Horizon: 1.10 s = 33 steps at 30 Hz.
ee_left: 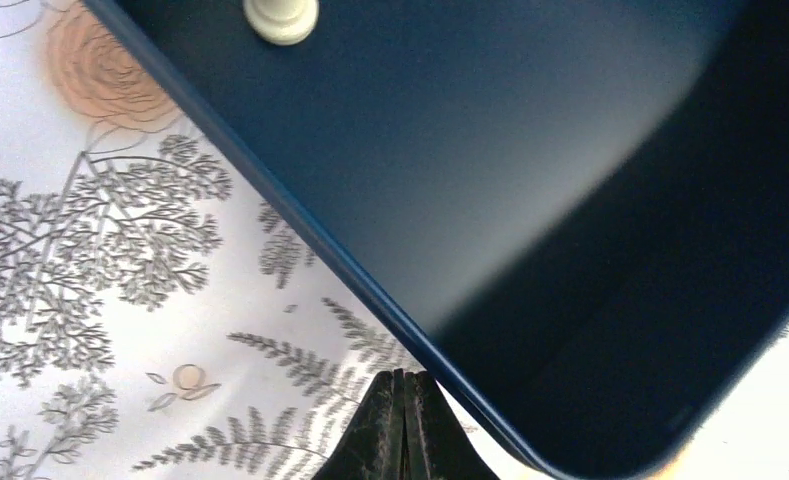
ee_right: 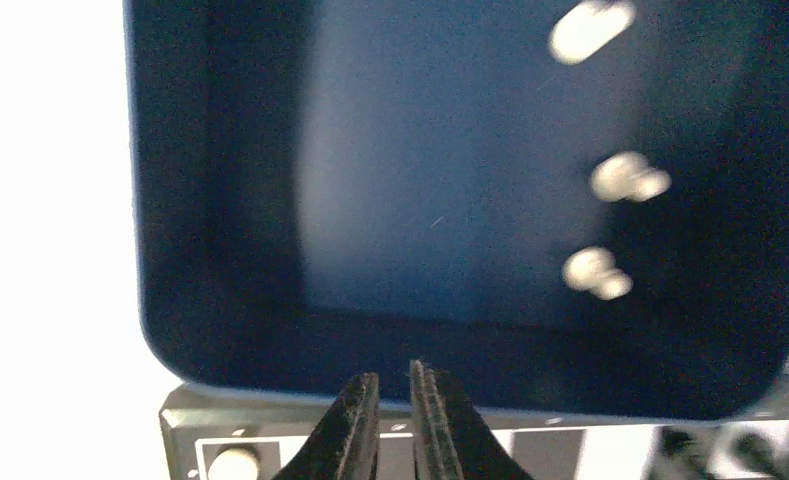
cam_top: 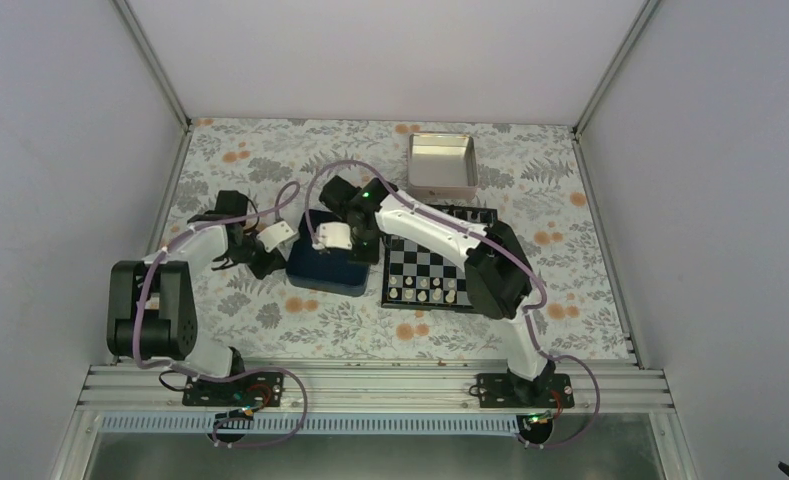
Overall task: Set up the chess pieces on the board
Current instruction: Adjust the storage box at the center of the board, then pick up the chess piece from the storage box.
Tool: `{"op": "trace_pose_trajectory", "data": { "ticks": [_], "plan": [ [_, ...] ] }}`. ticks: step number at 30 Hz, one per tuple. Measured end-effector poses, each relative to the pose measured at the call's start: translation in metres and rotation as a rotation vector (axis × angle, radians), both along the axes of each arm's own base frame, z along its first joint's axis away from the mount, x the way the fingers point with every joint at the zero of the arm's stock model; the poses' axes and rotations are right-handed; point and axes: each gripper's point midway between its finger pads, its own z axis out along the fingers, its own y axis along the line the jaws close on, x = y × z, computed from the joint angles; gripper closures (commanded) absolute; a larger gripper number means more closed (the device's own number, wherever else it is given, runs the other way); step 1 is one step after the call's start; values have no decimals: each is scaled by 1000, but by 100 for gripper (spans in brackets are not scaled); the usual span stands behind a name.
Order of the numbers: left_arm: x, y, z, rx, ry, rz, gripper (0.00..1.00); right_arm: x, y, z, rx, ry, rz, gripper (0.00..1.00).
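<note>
The chequered board (cam_top: 425, 268) lies right of a dark blue tray (cam_top: 326, 266). Several white chess pieces (cam_top: 423, 295) stand on its near rows. In the right wrist view three white pieces (ee_right: 628, 178) lie in the tray (ee_right: 220, 200), blurred. My right gripper (ee_right: 394, 378) hovers over the tray's right wall with its jaws a narrow gap apart and nothing between them; the board's rim (ee_right: 270, 425) and one white piece (ee_right: 235, 462) show below. My left gripper (ee_left: 400, 378) is shut and empty on the cloth beside the tray's rim (ee_left: 300, 235). One white piece (ee_left: 281, 15) lies in the tray there.
A silver tin (cam_top: 443, 165) stands at the back, behind the board. The table has a floral cloth (cam_top: 270, 320) and grey walls on three sides. My right arm (cam_top: 440, 232) reaches across the board's far left corner.
</note>
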Motion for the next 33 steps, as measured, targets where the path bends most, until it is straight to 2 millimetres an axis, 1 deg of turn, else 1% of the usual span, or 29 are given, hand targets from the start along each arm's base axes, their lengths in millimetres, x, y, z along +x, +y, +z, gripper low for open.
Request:
{"op": "trace_pose_trajectory", "data": {
  "ticks": [3, 5, 7, 9, 11, 12, 13, 14, 15, 16, 18, 21, 24, 27, 30, 31, 33],
  "plan": [
    [-10, -4, 7, -13, -3, -14, 98, 20, 17, 23, 82, -64, -8, 82],
    [-13, -5, 14, -15, -20, -16, 97, 30, 26, 36, 128, -98, -13, 77],
    [-13, -5, 23, -14, -52, -15, 96, 43, 33, 49, 171, -128, -27, 76],
    [-12, -5, 33, -13, -89, -11, 92, 53, 39, 54, 194, -145, -39, 75],
    [-11, -3, 41, -7, -118, -5, 86, 66, 44, 51, 207, -158, -54, 71],
    [-10, -2, 44, -3, -132, 3, 77, 71, 45, 46, 207, -158, -63, 68],
    [-9, 1, 47, 4, -144, 12, 61, 76, 46, 42, 208, -160, -69, 65],
    [-7, 4, 49, 15, -157, 29, 46, 79, 45, 32, 193, -149, -76, 63],
    [-4, 9, 51, 28, -170, 52, 37, 80, 45, 23, 182, -140, -77, 59],
    [2, 17, 53, 48, -196, 96, 32, 82, 44, 14, 170, -130, -79, 55],
    [8, 29, 55, 65, -214, 151, 24, 83, 43, 6, 164, -112, -82, 51],
    [22, 51, 62, 70, -260, 265, 2, 79, 47, 4, 187, -83, -58, 45],
    [32, 65, 72, 64, -307, 335, 0, 76, 55, 9, 222, -70, -34, 38],
    [38, 67, 80, 48, -341, 362, 0, 77, 64, 14, 258, -66, -18, 28],
    [42, 65, 84, 23, -356, 378, 0, 80, 75, 13, 291, -63, 0, 27],
    [44, 65, 86, 15, -360, 383, 0, 80, 77, 9, 297, -58, 3, 27],
    [46, 64, 88, 3, -370, 394, 0, 80, 81, 2, 304, -45, 7, 23]
  ]
}}
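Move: The right hand, nearly shut, is at the right-hand rim of the dark blue storage box. The pawn it heads for stands on the box floor, about 7 cm ahead, 10 cm left and 6 cm down; a second pawn is some 6 cm ahead and 3 cm left. The box's middle is roughly 3 cm ahead and 9 cm left. From the left hand, just outside the opposite wall, the aimed-at pawn lies about 5 cm ahead and 10 cm right. Both hands leave the sides of the storage box. The right rises about 5 cm off the rim while swinging forward, sinks back to about its starting height, then slides left over the far part of the box towards the pawns, about 8 cm forward and 8 cm left in all, its fingers opening to roughly three quarters and tipping left. The left hand backs off slightly, lifts away from the wall, then draws left and forward, still rising, opening fully and turning counter-clockwise. ##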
